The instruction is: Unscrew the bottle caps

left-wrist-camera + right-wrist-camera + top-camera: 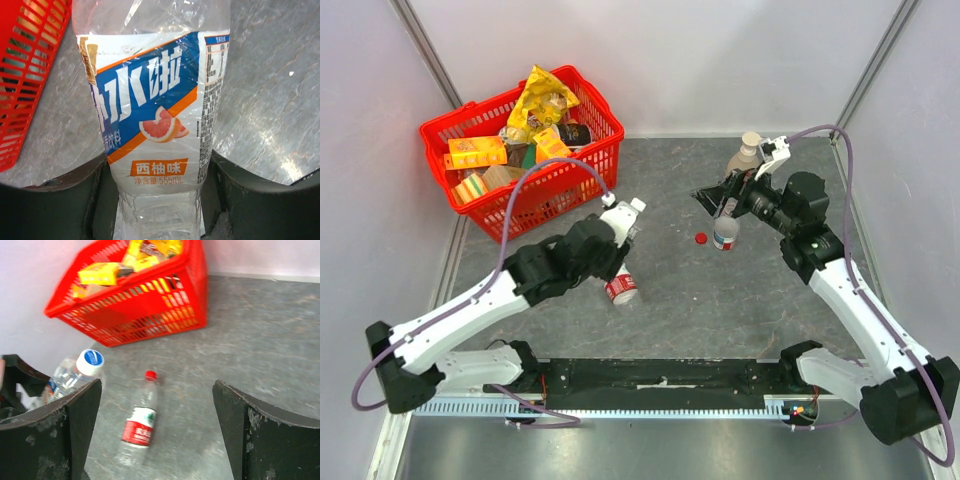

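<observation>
My left gripper (610, 238) is shut on a clear bottle with a blue and white label (155, 100), held off the table with its white cap (636, 206) pointing away. That cap also shows in the right wrist view (90, 361). A second bottle with a red label (622, 290) lies on the table below it, its red cap (150, 375) on. A third bottle (726, 236) stands upright with a loose red cap (701, 238) on the table beside it. My right gripper (722, 205) is open and empty just above that bottle.
A red basket (575, 175) full of packets stands at the back left and shows in the right wrist view (150, 315). A beige pump soap bottle (745, 155) stands behind the right gripper. Walls close in the table at the back and sides.
</observation>
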You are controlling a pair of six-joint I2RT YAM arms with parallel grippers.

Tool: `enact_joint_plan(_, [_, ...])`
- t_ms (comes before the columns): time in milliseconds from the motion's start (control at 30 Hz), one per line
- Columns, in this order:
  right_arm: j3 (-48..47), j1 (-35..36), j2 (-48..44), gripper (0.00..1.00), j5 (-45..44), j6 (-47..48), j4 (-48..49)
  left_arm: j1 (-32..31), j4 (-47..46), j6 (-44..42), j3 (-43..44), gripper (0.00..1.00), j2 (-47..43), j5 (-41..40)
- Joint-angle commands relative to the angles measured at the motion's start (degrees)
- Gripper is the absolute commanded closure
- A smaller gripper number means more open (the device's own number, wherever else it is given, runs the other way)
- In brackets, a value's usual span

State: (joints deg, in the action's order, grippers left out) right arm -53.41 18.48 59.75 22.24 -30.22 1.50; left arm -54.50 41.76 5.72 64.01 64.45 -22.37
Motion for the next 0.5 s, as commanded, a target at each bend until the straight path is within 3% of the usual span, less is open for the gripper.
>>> enact_joint_plan(0, [0.4, 0.5, 2.3, 0.02, 11.1, -8.7, 14.6, -0.2, -2.4, -3.3, -5.2, 0.52, -7.7, 0.0])
enact_joint_plan(367, [-2.1, 12.8, 13.8, 0.02, 16.1, -15.8, 27.2, -0.2, -6.3, -3.0, -13.3, 0.56, -15.8, 3.9])
enact_joint_plan(467, [-2.3, 14.0, 16.6, 0.09, 18.3, -19.3, 31.3, -0.2, -6.8, -4.5, -14.5, 0.56, -17.7, 4.2])
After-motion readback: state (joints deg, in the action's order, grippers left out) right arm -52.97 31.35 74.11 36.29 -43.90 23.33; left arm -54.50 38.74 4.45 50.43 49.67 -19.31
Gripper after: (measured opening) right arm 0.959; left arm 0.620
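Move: From the right hand, the white cap of the held bottle lies about 13 cm to the left, nearly level in height and depth. On the table some 31 cm below that hand, the loose red cap is 3 cm ahead and 4 cm right, the opened bottle about 6 cm ahead and 10 cm right. From the left hand, the white cap is about 9 cm ahead, 6 cm right and 12 cm up; the red-labelled bottle lies 2 cm ahead, 4 cm right, 19 cm below. Sweeping left about 12 cm and some 4 cm back, the right hand closes in on the white cap, fingers still wide open, its wrist swinging roughly 25 degrees counter-clockwise and rolling slightly left side up. The left hand keeps its grip on the bottle and eases about 3 cm back and 3 cm left, sinking some 2 cm. ##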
